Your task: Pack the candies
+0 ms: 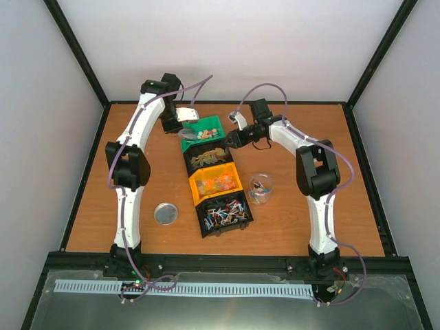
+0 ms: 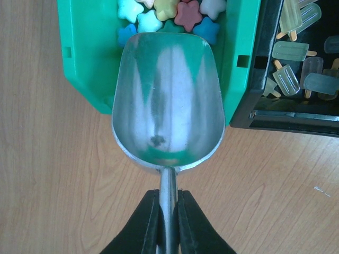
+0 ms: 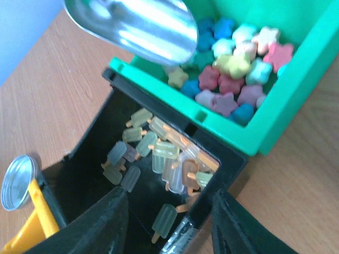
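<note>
Four bins in a row hold the candies: pastel stars in the green bin, pale popsicle shapes in a black bin, orange-yellow ones in the yellow bin, and red-blue-white ones in the near black bin. My left gripper is shut on the handle of an empty silver scoop, whose bowl hangs over the green bin's left rim. My right gripper stands open astride a corner wall of the popsicle bin, one finger inside and one outside.
A clear plastic cup with a few candies stands right of the yellow bin. A round silver lid lies left of the bins. Black frame posts and white walls ring the wooden table.
</note>
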Controlling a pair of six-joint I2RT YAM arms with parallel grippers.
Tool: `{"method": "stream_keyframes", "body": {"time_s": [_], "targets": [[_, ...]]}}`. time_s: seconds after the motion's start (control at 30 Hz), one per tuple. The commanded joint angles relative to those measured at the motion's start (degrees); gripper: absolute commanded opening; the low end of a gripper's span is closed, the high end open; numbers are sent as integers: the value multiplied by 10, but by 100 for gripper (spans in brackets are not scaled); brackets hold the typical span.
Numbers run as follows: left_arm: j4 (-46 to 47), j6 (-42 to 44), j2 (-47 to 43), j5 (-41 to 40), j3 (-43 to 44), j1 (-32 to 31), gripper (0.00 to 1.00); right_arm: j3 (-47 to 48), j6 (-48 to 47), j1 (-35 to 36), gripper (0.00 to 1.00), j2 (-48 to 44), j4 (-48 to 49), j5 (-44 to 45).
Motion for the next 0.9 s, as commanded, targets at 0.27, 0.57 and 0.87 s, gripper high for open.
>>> {"method": "stream_keyframes", "body": {"time_s": [0.27,0.57,0.87], "targets": [[-1,-22,-45,16,-19,2,1,-5,11,3,27,22,-53,-44],[-31,-11,-62,13,-29,3,1,-45,-33,3,10,-21,-107,-55],[-126,-68,-82,44,-41,0,1,-62,-8,5,8,-28,-98,-36]]}}
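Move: The right hand's open fingers hang over the right rim of the popsicle tray; the spot on that rim lies about 2 cm back and 4 cm below. The green tray's middle is some 9 cm left and 3 cm ahead, the yellow tray's about 15 cm back and 4 cm left, and the jar's 16 cm back and 12 cm right, all roughly 7 cm lower. From the scoop-holding left hand, the green tray lies about 11 cm right, level ahead, 12 cm below. Down first, some 3.5 cm and slightly back, the right hand brings its fingers astride the popsicle tray's right rim, closes them to pinch the wall, then drags it back another 4 cm or so, the wrist tilting nearly 20 degrees in all. The left hand keeps hold of the scoop and, mostly late on, draws about 4 cm back and 2 cm up, following the green tray. ##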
